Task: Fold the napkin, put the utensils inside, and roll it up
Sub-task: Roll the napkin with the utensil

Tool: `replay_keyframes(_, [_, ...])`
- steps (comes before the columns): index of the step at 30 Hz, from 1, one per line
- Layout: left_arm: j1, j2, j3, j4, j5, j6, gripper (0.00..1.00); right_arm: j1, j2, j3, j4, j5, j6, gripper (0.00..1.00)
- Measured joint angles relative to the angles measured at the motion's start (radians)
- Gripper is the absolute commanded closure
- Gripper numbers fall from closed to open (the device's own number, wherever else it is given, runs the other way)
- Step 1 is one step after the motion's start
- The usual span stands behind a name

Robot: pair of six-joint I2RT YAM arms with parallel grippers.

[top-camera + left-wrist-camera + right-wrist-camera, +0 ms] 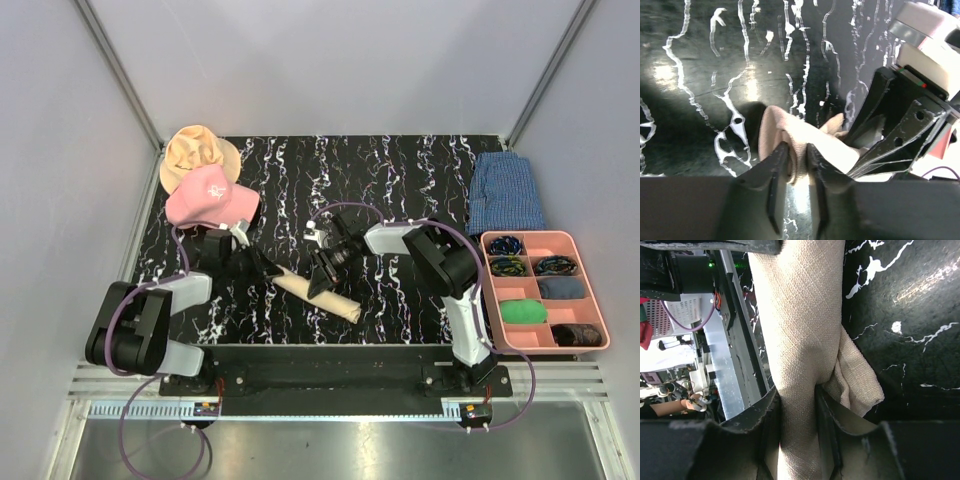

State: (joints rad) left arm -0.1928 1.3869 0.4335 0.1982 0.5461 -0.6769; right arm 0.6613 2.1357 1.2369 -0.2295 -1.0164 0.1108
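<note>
The beige napkin (345, 306) lies rolled into a narrow tube, slanting across the near middle of the black marbled table. My left gripper (270, 272) is at the roll's left end; in the left wrist view its jaws (797, 150) pinch a fold of the napkin (785, 125). My right gripper (322, 285) sits over the roll's middle. In the right wrist view its jaws (797, 395) are opening around the napkin (795, 315), with a loose flap bulging out to the right. The utensils are hidden.
A pink cap (210, 197) and a tan floppy hat (195, 150) lie at the back left. A blue checked cloth (507, 192) is at the back right, and a pink divided tray (540, 236) with small items sits near the right arm. The table's near edge runs just in front of the roll.
</note>
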Motion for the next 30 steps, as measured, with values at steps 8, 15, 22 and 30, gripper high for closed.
replay_keyframes(8, [-0.006,0.016,0.010,-0.002,0.004,-0.005,1.00,0.001,-0.050,0.000,-0.036,0.055,0.030,0.34])
replay_keyframes(15, [-0.007,0.070,0.076,-0.076,0.000,0.007,1.00,0.013,-0.219,-0.012,-0.091,0.383,0.005,0.28])
replay_keyframes(22, [-0.007,0.115,0.113,-0.114,0.001,0.015,1.00,0.211,-0.401,-0.068,-0.069,0.781,-0.115,0.26])
replay_keyframes(30, [-0.007,0.134,0.137,-0.147,0.001,0.018,1.00,0.372,-0.413,-0.132,-0.036,1.012,-0.222,0.24])
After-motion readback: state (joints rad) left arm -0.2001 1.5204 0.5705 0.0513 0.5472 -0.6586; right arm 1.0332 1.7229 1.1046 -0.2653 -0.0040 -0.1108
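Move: The napkin roll's middle is right at the right fingers, about 1 cm back and level with them; its loose flap sticks out roughly 3 cm ahead and 3 cm to their left. The left hand is at the roll's left end, which lies about 1 cm to its right and 1 cm below. From the left hand the roll's middle is some 10 cm right and 4 cm back, and the pink cap about 16 cm ahead and 13 cm left. The napkin roll's left end is pinched as the left fingers close nearly shut, then hold there, sinking about 1 cm. The right fingers open off its middle; that hand swings up about 6 cm and forward 5, then comes back over the same spot and sinks a little, ending 4 to 5 cm higher with the wrist turned some 55 degrees, fingers pointing more steeply down. ##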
